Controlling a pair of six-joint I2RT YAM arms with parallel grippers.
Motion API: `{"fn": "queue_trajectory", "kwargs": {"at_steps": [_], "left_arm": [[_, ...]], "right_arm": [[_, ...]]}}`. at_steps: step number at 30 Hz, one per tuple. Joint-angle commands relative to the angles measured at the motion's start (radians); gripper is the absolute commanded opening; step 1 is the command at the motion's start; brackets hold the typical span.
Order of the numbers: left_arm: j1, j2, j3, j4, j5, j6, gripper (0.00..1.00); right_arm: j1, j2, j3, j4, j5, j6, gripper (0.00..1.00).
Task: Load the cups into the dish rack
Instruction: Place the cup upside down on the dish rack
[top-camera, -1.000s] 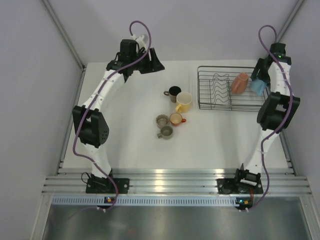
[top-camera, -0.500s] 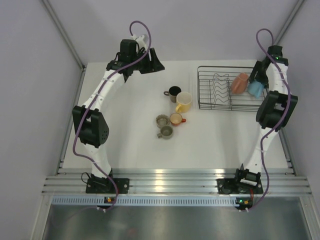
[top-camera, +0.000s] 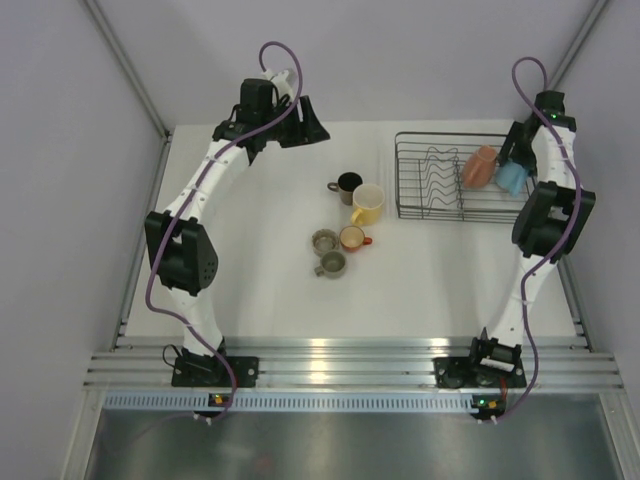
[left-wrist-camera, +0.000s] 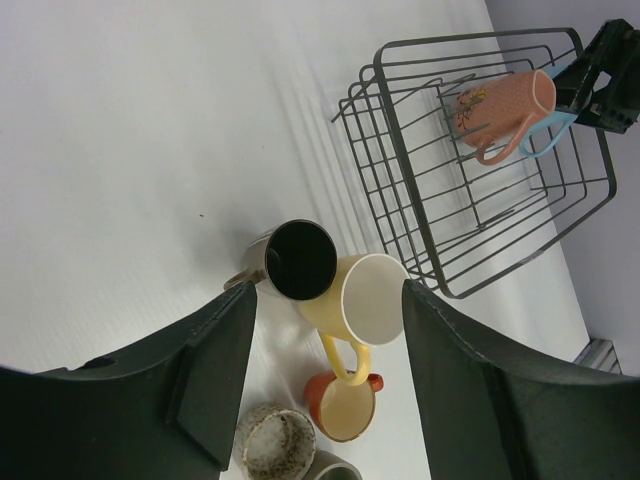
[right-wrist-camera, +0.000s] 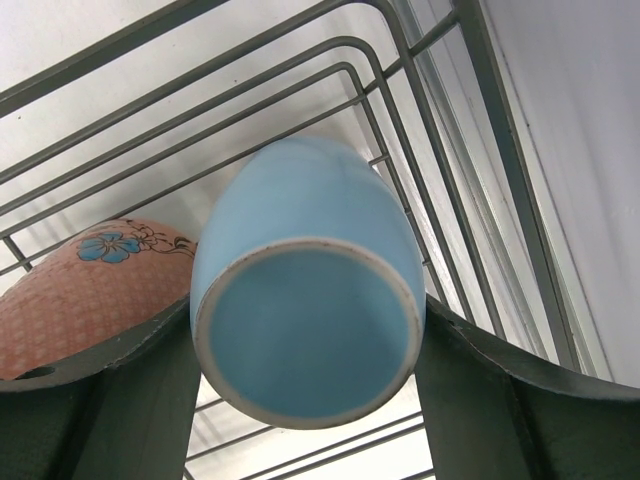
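The black wire dish rack (top-camera: 400, 176) stands at the back right. In it lies a pink-salmon cup (top-camera: 478, 167) on its side. My right gripper (top-camera: 515, 160) is shut on a light blue cup (right-wrist-camera: 305, 300), held inside the rack's right end beside the pink one (right-wrist-camera: 90, 290). At the table's middle sit a dark brown cup (top-camera: 349, 184), a yellow cup (top-camera: 367, 203), a small orange cup (top-camera: 352, 238) and two grey-olive cups (top-camera: 324, 240) (top-camera: 332, 263). My left gripper (top-camera: 300, 125) hangs open and empty at the back left, well above and apart from them.
In the left wrist view the dark brown cup (left-wrist-camera: 300, 260) touches the yellow cup (left-wrist-camera: 365, 298), whose handle reaches toward the orange one (left-wrist-camera: 345, 405). The rack's wavy dividers (top-camera: 438, 170) fill its left half. Booth walls and posts close in at the back and sides.
My right wrist has shifted slightly, carrying the light blue cup a little to the left in the rack. The left arm and the loose cups have not moved.
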Motion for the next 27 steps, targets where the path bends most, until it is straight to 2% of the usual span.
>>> {"fn": "queue_trajectory", "kwargs": {"at_steps": [1, 4, 10, 16, 27], "left_arm": [[0.006, -0.059, 0.004, 0.015, -0.005, 0.013, 0.66], [0.008, -0.072, -0.005, 0.017, -0.007, 0.017, 0.66], [0.006, -0.092, -0.026, 0.015, -0.010, 0.022, 0.67], [0.006, -0.118, -0.045, 0.017, -0.013, 0.025, 0.67], [0.006, -0.165, -0.088, 0.018, -0.011, 0.034, 0.67]], "right_arm": [[0.010, -0.049, -0.008, 0.049, 0.010, 0.008, 0.70], [0.008, -0.061, -0.017, 0.051, 0.012, 0.005, 0.80], [0.010, -0.080, -0.031, 0.057, 0.004, -0.003, 0.93], [0.010, -0.123, -0.043, 0.078, -0.001, -0.013, 0.97], [0.008, -0.274, -0.060, 0.106, -0.001, -0.012, 0.98]]}}
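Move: The blue cup is already upside down at the right end of the dish rack, between the right fingers, its middle about 2 cm below that hand and 1 cm ahead, 1 cm to its right. The pink cup lies beside it, some 9 cm to the hand's left, about level front to back and 3 cm below; the rack's right side is roughly 6 cm to the right, level front to back. From the left hand, the blue cup is about 54 cm right, 2 cm ahead and 18 cm below. The blue cup is let go: the right fingers spread to nearly full width as the hand eases down about 1 cm, then it lifts almost straight up, speeding to finish some 7 cm above its starting height, with the fingers tilting up towards forward by around 10 degrees. The left hand, empty, drifts back and slightly up, about 2.5 cm. ##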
